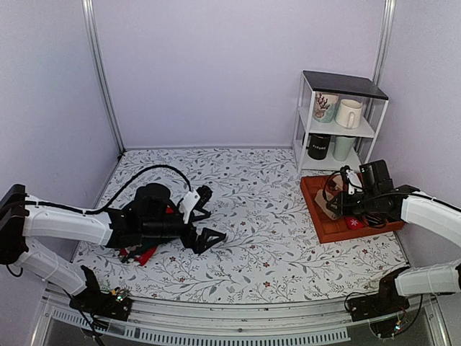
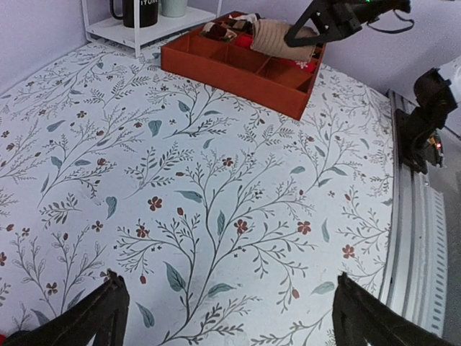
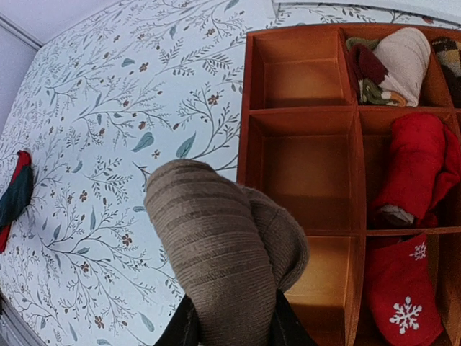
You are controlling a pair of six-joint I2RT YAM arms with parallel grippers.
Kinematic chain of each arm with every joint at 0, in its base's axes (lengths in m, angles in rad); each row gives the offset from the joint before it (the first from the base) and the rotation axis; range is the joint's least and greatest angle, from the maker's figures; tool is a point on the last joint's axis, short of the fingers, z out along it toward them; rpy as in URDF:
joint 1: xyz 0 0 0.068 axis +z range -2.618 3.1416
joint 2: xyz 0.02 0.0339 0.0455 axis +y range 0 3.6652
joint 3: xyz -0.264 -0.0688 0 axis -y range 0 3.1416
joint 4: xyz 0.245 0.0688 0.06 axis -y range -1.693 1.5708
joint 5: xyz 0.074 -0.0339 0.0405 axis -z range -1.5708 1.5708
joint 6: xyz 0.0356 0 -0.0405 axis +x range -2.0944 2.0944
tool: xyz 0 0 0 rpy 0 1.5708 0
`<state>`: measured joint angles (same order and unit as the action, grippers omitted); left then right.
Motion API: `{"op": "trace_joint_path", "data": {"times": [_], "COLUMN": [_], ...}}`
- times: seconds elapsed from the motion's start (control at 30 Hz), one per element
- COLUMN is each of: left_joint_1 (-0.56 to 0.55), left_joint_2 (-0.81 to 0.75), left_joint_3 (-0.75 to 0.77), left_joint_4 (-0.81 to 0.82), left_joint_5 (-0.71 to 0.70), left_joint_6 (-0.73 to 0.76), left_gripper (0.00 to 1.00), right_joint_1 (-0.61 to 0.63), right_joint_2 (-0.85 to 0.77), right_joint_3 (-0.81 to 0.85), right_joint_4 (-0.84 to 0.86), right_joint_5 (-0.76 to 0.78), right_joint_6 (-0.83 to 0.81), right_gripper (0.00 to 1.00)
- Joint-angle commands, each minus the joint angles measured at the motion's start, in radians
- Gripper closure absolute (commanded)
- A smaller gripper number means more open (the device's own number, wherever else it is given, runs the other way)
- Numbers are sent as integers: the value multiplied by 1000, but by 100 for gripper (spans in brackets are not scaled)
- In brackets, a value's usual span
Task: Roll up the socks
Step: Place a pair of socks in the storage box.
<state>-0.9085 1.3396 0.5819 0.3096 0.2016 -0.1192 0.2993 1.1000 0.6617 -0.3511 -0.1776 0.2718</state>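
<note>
The tan-brown socks (image 3: pixel 223 252) are a fist-sized roll held between the fingers of my right gripper (image 3: pixel 232 324), which is shut on it. The roll hangs over the left edge of the red-brown divided tray (image 3: pixel 356 180). In the top view the right gripper (image 1: pixel 338 204) and the roll (image 1: pixel 330 209) are over the tray's (image 1: pixel 331 229) left part. The left wrist view shows the roll (image 2: pixel 277 37) above the tray (image 2: pixel 238 72) too. My left gripper (image 1: pixel 209 238) is open and empty over the floral cloth, its fingers (image 2: pixel 101 313) wide apart.
The tray holds a beige roll (image 3: pixel 403 61), a red roll (image 3: pixel 421 162) and a red snowflake sock (image 3: pixel 400 295). Red and dark green socks (image 1: pixel 144 252) lie under the left arm, also at the right wrist view's left edge (image 3: pixel 16 194). A white shelf (image 1: pixel 338 119) with mugs stands behind the tray.
</note>
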Motion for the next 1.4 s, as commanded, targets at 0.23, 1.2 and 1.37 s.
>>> {"op": "trace_joint_path", "data": {"times": [0.23, 1.2, 1.37], "left_joint_1": [29, 34, 36], "left_joint_2": [42, -4, -11], "left_joint_3": [6, -24, -27], "left_joint_4": [35, 9, 3], "left_joint_5": [75, 75, 68], "left_joint_6": [2, 31, 37], "left_gripper": [3, 2, 2], "right_joint_1": [-35, -114, -117], "right_joint_2": [160, 494, 542], "right_joint_3": [140, 380, 436], "right_joint_4": [76, 150, 91], "right_joint_5": [57, 1, -29], "right_joint_6": [-22, -638, -689], "right_gripper": [100, 100, 100]}}
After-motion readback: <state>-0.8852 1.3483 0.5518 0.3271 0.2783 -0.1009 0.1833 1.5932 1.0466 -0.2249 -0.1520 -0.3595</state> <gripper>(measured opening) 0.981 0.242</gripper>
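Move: The far-left compartment of the storage box, still empty, lies about 17 cm straight ahead of the right hand, which holds the rolled brown socks, and some 10 cm below it. The beige-green socks sit about 8 cm to the right of that compartment, the red socks 12 cm ahead of the hand and 9 cm right. Beyond, the black mug stands roughly 28 cm ahead, 5 cm right. From the left hand the compartment is about 24 cm ahead, 29 cm right. Still pinching the rolled brown socks, the right hand carries them forward about 13 cm over the left side of the storage box, towards its far-left corner, keeping nearly level. From mid-way the wrist turns some 30 degrees in all: counter-clockwise, its left side dropping and the fingertips swinging up a little. The fingers keep their grip. ##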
